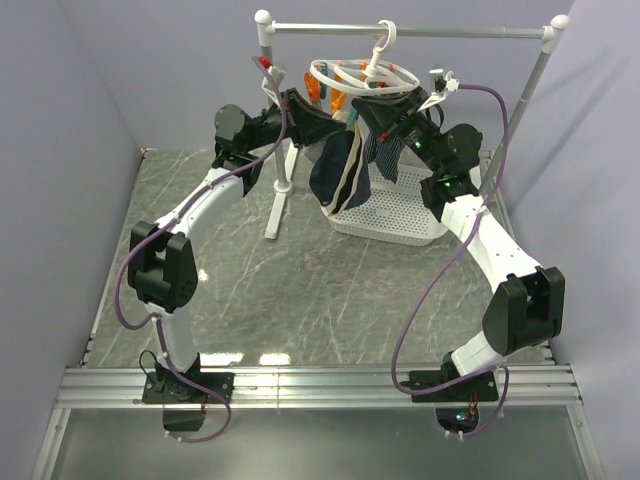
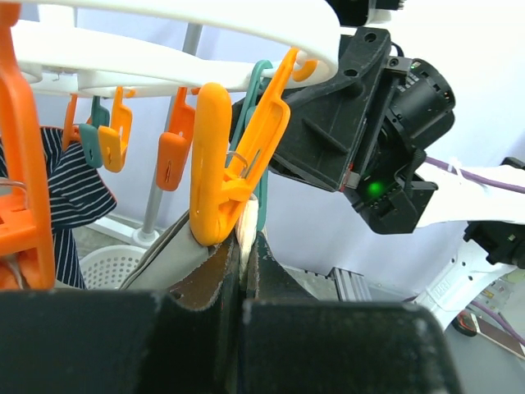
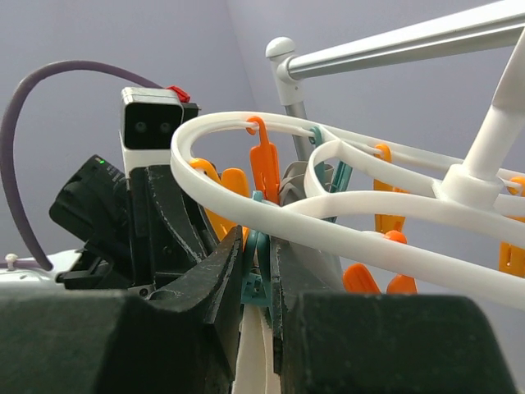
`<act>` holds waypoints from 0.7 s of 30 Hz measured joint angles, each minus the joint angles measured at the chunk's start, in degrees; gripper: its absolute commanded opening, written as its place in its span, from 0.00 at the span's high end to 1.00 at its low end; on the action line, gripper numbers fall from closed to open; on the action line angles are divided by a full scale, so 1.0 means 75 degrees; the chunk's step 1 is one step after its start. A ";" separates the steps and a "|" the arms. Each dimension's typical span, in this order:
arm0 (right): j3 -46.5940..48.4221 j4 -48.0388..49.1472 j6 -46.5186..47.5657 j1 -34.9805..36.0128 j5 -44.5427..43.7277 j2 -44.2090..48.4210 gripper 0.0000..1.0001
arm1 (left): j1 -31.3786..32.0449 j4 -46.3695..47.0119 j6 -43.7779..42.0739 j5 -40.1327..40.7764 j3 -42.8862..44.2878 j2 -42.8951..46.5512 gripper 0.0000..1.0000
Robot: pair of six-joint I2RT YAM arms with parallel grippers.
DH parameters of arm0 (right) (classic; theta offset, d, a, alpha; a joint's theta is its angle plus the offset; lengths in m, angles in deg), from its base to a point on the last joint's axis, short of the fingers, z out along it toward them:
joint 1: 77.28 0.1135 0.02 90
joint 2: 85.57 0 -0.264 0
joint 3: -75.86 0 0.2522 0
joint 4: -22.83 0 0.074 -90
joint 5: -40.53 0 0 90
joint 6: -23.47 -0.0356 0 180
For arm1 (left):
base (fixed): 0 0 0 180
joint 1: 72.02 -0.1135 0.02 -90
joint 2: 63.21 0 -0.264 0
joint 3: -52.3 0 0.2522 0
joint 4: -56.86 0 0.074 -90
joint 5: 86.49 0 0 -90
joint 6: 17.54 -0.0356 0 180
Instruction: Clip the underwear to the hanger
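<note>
The white round hanger [image 1: 362,78] hangs by its hook from the rail, with orange and teal clothespins dangling under it. Below it the underwear [image 1: 335,172] droops, navy with a beige waistband. My left gripper [image 1: 308,112] comes in from the left and is shut on the waistband's top edge [image 2: 245,228], just under an orange clothespin [image 2: 215,168]. My right gripper [image 3: 261,246] comes in from the right and is shut on a teal clothespin [image 3: 267,275], squeezing it; the waistband [image 3: 267,361] rises between its fingers to the pin. Whether the pin bites the fabric is hidden.
A navy pinstriped cloth [image 2: 72,185] hangs from the hanger beside the underwear. A white perforated basket [image 1: 400,225] sits on the marble table below. The grey rail stand [image 1: 420,32] spans the back, with its left foot [image 1: 280,190] on the table.
</note>
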 measured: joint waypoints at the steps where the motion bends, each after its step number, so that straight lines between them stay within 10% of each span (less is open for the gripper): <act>1: 0.0000 0.0050 -0.0038 0.0000 0.0020 -0.0003 0.96 | 0.0000 0.0038 0.0026 -0.0012 0.0000 0.0000 1.00; 21: 0.0000 0.0117 -0.0347 -0.0015 0.0367 -0.0050 0.52 | 0.0000 0.0495 0.0277 -0.0201 0.0000 -0.0055 1.00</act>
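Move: The right fingers already squeeze the green clip, its jaws over the underwear's waistband edge, about 3 cm below this hand and 1 cm left. The hanger rim is some 3 cm straight above; the yellow clip sits about 2 cm ahead and 4 cm left, 1 cm up. From the left hand, which already pinches the waistband, the green clip is about 3 cm right, level fore-and-aft, and 3 cm up. Within about 1 cm, the right fingers open, releasing the green clip's handles; the left keeps pinching the waistband. ##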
